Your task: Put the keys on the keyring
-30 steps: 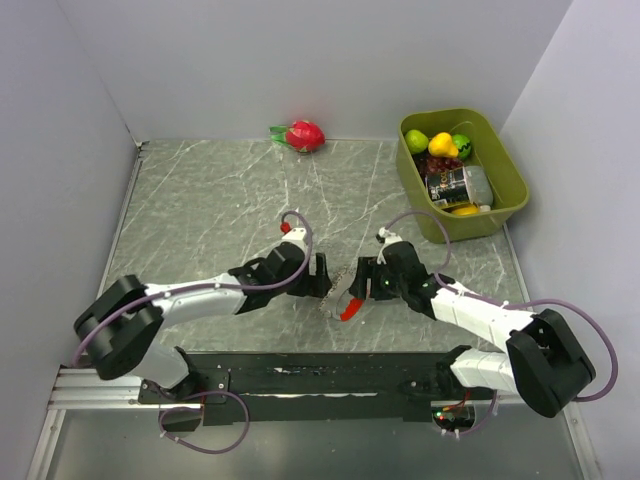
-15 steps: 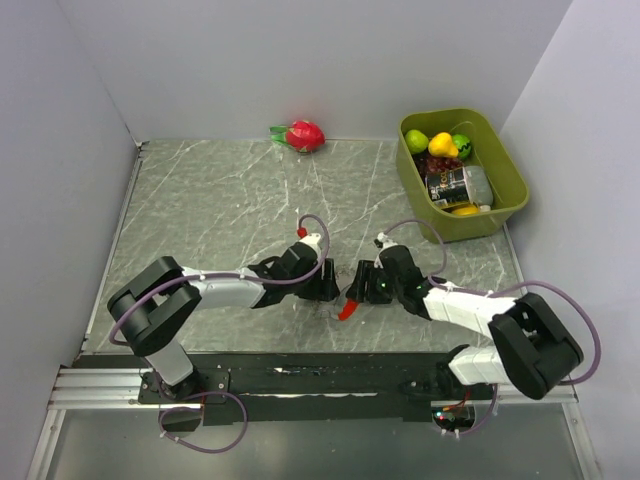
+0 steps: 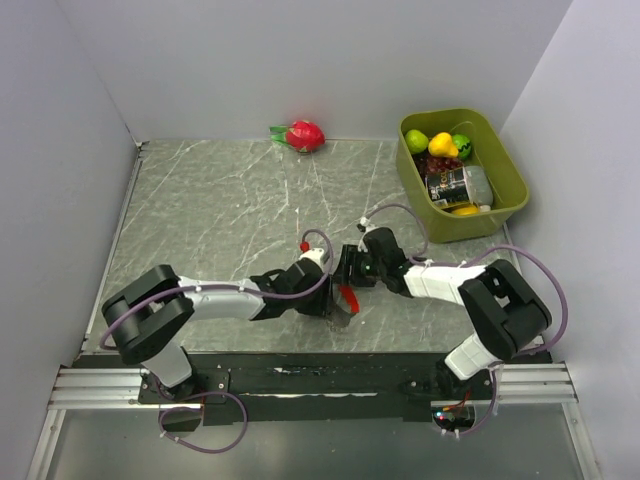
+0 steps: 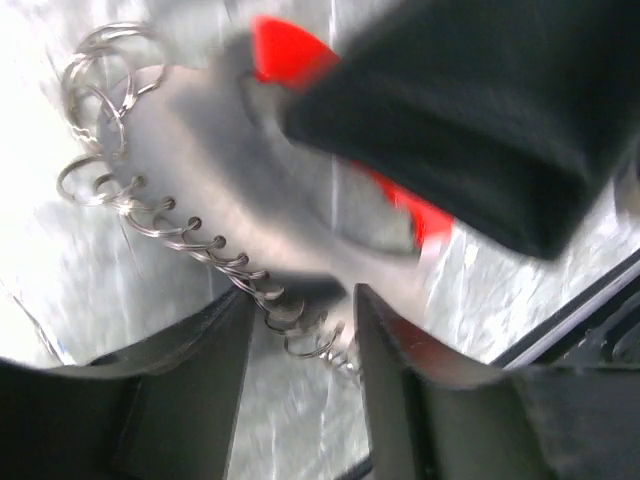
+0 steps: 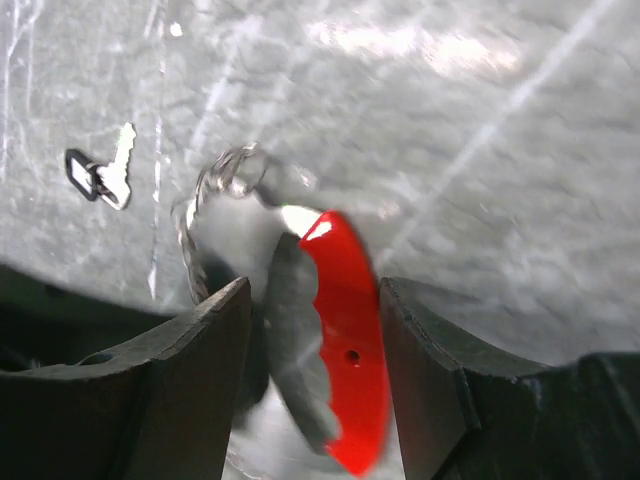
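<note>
The keyring's red crescent loop point(image 3: 348, 297) sits low in the middle of the marble table, between my two grippers. In the right wrist view the loop point(image 5: 350, 340) stands between my right gripper's point(image 5: 315, 290) fingers, against the right-hand one, and throws a grey shadow. My right gripper point(image 3: 352, 278) is part open around it. The silvery chain point(image 4: 215, 255) of rings trails from the loop point(image 4: 285, 45) and runs between the fingers of my left gripper point(image 4: 300, 370), which stand apart around it. My left gripper point(image 3: 336, 303) is open. A small key point(image 5: 100, 175) with a dark head lies on the table to the left.
An olive-green bin point(image 3: 505, 205) holding fruit and a can stands at the back right. A red dragon fruit point(image 3: 303, 134) lies against the back wall. The black base rail point(image 3: 320, 375) runs along the near edge, close behind both grippers.
My left gripper has slid right up to the loop and its jaws have narrowed around the chain. My right gripper has shifted left and away over the red loop.
</note>
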Controlling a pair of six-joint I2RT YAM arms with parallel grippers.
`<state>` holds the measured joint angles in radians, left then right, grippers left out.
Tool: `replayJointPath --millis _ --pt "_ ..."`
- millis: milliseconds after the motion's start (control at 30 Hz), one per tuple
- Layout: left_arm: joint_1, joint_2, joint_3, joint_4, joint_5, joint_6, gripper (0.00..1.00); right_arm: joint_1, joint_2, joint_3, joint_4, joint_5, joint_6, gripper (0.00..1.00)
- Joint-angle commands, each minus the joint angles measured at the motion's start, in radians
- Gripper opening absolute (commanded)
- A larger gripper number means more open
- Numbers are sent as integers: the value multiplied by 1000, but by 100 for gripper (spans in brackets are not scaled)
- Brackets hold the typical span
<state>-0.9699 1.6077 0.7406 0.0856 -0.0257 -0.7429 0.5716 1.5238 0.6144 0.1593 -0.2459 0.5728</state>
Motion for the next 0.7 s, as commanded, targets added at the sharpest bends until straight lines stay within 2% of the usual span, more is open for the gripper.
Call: replayJointPath --millis 0,67,167,400,500,667 --pt "-46 -87 0 -136 -144 -65 59 2 6 70 -23 -27 -30 62" --pt "-47 -110 11 -181 -224 -79 67 2 -25 76 -49 -6 -43 63" --pt "-52 -160 20 -227 -290 -72 74 2 -79 68 -87 19 -63 64" --pt "-50 -213 29 -231 -324 -26 81 5 -217 22 -217 60 -99 65" --pt "-46 -186 49 -219 -330 -4 82 5 -269 -19 -262 72 -99 65" --pt "-43 -123 151 -290 -368 36 83 4 -333 -87 -296 80 -87 66"
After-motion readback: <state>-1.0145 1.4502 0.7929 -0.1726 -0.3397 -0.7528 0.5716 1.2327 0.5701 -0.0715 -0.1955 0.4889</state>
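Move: The rings of the keyring lie between my left fingertips, a centimetre or so below them; its red grip is about 4 cm to the right and 1 cm ahead of this hand. The key with its black fob lies roughly 10 cm to the left of my left hand and 3 cm ahead. From my right hand the red grip is about 2 cm back, just below the fingertips, and the key some 13 cm to the left and 1 cm back. I open my left fingers from half to nearly wide and lift them off the keyring's rings. After a brief nudge back, the hand goes left and up about 4 cm each and a little forward, towards the key, turning some 10 degrees counter-clockwise and tipping up. My right hand rises clear of the red grip, then draws back and to the right, fingers staying open. ##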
